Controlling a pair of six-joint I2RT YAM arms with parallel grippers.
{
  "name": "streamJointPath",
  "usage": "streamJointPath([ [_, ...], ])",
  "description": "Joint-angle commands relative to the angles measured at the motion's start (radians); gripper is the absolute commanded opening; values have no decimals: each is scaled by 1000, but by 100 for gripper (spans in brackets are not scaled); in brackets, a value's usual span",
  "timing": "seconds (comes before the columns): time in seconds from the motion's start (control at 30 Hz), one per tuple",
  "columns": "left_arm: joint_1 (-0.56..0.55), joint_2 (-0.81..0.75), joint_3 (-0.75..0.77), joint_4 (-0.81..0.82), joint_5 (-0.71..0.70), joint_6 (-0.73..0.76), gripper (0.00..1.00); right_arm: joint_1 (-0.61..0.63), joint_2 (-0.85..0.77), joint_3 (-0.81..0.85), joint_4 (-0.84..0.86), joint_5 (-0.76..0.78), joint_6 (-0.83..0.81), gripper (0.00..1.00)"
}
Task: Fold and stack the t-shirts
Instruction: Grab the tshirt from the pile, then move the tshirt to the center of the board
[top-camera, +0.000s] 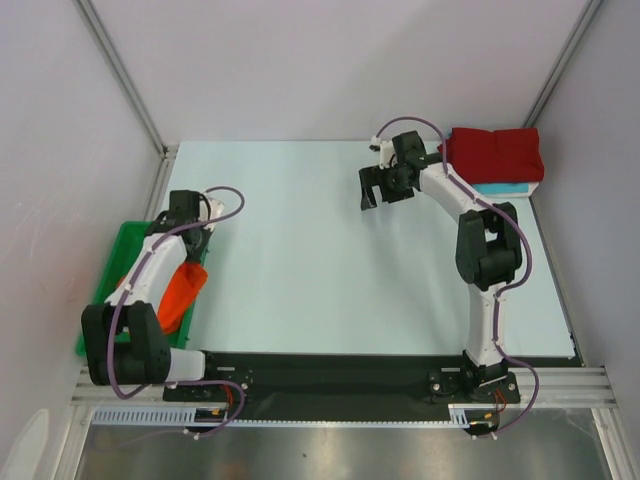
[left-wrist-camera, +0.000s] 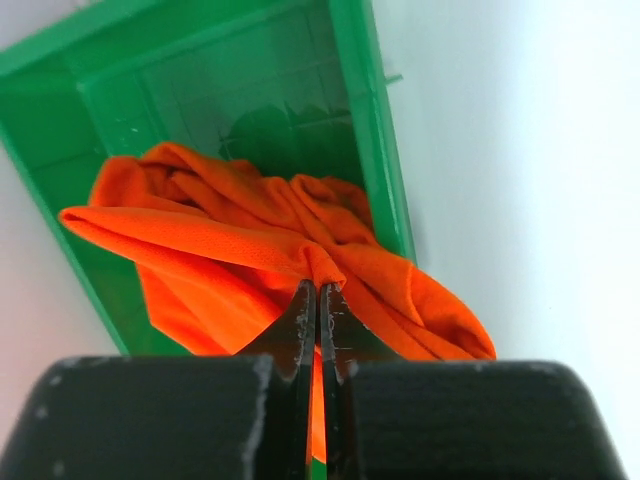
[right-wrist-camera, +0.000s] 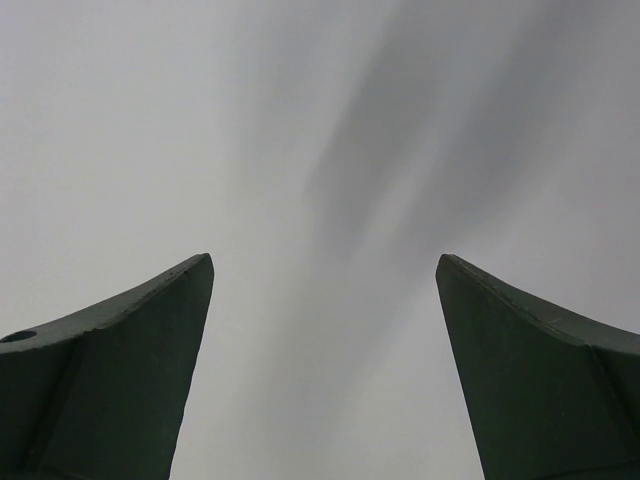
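Note:
A crumpled bright orange t-shirt (left-wrist-camera: 240, 240) hangs half out of the green plastic tray (left-wrist-camera: 350, 70) at the table's left edge; it also shows in the top view (top-camera: 182, 287). My left gripper (left-wrist-camera: 318, 290) is shut on a bunched fold of this shirt and lifts it over the tray's right wall. A folded dark red t-shirt (top-camera: 495, 153) lies on a folded light turquoise t-shirt (top-camera: 505, 187) at the far right corner. My right gripper (top-camera: 383, 185) is open and empty above the bare table, just left of that stack; its fingers (right-wrist-camera: 120, 350) frame only table.
The green tray (top-camera: 110, 270) lies along the left table edge beside the left arm. Grey walls and metal posts (top-camera: 120, 70) enclose the table at the back and sides. A black base strip (top-camera: 330, 375) runs along the near edge.

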Motion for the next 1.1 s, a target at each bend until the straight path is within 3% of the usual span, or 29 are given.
streamJointPath([
  [0.0,5,-91,89,35,34,-38,0,0,11,57,9,-16,-11,100],
  [0.2,-21,-208,241,21,69,-68,1,-2,30,80,9,-33,0,100],
  [0.3,-22,-179,387,-11,74,-91,0,-2,46,99,4,-42,0,100],
  [0.43,-88,-85,696,-34,121,-81,0,0,47,111,3,-38,-15,100],
  [0.73,-399,174,1226,47,96,39,1,-29,-11,116,26,76,-29,100],
  [0.9,-567,243,1353,183,14,129,1,-83,-29,111,20,70,-31,100],
  [1.07,-692,263,1392,378,42,284,1,-132,-55,90,23,77,-32,100],
])
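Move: The orange t-shirt is already pinched in my left fingers, inside the green box near its table-side wall. The middle of the open table it is bound for lies roughly 35 cm to my right and 5 cm ahead, about 4 cm lower. The box's middle is some 10 cm left and 8 cm back; another orange shirt lies about 8 cm straight back, slightly lower. From my right hand, that table middle is around 12 cm back and 10 cm left. I hoist the pinched t-shirt out of the green box with my left hand, fast and nearly straight up at first, then swing right towards the table side as I keep rising, nearly 50 cm up and over 25 cm right in all, plus 10 cm forward. The wrist tips the fingers up about 70 degrees and turns clockwise, grip kept shut. My open right hand shifts some 6 cm right and 4 cm forward, clear of the table middle. ##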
